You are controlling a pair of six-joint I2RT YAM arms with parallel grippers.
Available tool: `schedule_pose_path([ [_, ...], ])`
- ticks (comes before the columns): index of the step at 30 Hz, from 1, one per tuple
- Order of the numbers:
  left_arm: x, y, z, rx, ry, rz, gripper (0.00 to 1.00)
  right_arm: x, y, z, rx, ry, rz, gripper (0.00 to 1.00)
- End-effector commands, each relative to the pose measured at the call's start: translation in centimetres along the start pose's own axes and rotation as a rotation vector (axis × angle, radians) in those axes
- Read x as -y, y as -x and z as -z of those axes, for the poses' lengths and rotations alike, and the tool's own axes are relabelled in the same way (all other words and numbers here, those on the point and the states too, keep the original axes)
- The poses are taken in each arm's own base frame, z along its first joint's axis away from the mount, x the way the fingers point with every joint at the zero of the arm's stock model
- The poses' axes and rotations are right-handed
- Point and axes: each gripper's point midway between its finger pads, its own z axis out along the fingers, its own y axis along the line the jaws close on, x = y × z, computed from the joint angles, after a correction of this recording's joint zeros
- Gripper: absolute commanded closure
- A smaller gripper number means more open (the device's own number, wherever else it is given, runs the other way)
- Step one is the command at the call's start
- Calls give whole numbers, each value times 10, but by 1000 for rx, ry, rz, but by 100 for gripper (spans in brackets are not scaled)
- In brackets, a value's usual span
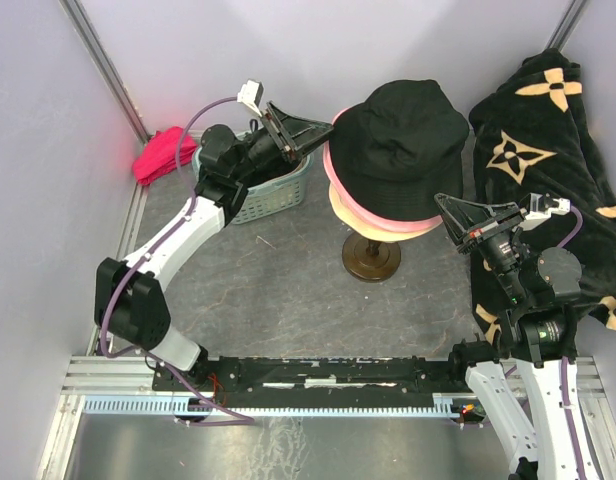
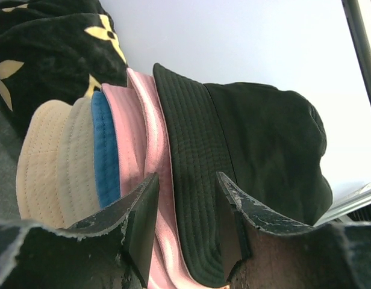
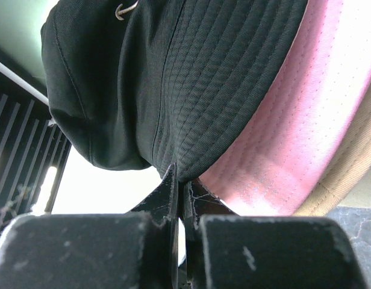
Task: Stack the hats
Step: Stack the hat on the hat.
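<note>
The hats sit stacked on a stand [image 1: 372, 262] in the middle of the table. On top is a black hat [image 1: 403, 145], with pink [image 1: 388, 222] and cream brims showing under it. In the left wrist view the layers read black hat [image 2: 258, 168], pink hat [image 2: 134, 132], blue hat [image 2: 104, 150], cream hat [image 2: 47, 162]. My left gripper [image 1: 326, 133] [image 2: 187, 198] is open at the stack's left side, the black and pink brim edges showing between its fingers. My right gripper [image 1: 445, 207] [image 3: 182, 177] is shut, pinching the black hat [image 3: 173, 78] by its brim on the right side.
A green basket [image 1: 273, 195] stands under the left arm, and a magenta cloth [image 1: 163, 152] lies at the far left wall. A large black cloth with beige flower marks [image 1: 548, 120] is heaped at the right, behind the right arm. Walls close in on both sides.
</note>
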Motion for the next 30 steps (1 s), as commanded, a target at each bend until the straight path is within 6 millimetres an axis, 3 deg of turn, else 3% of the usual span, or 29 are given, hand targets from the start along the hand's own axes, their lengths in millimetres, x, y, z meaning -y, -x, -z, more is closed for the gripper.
schedule_pose_path([
  [1,15,0,-6,-34,-82,-38,51,-12,-8,3,-43,29,32,98],
  [7,17,-3,-7,-50,-141,8,51,-11,-8,2,-46,26,33,98],
  [19,42,-6,-6,-115,-289,4,54,-9,-8,1,-45,18,38,98],
  [25,42,-6,-4,-120,-331,23,68,-9,-8,1,-50,15,39,98],
  [30,36,-4,-5,-114,-358,63,86,-7,-8,1,-52,9,42,98],
])
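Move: The left hand waits with parted fingers at the near-left edge of the black hat's brim; the hat's middle is about 12 cm to its right, 4 cm back and slightly higher. The pink hat is nested right under it, some 11 cm right and 6 cm back. The green basket sits about 16 cm left, 5 cm ahead and well below. From the right hand, the black hat's middle is roughly 10 cm ahead and 6 cm left. Rightward by only about 1 cm, the left hand eases in at the black hat's brim, dipping slightly and then rising about 1 cm. Meanwhile its wrist turns some 10 degrees clockwise and tips the fingers upward about as much, and in the last part they close from half open to pinch the brim. The right hand stays put, keeping its pinch on the near brim edge. ##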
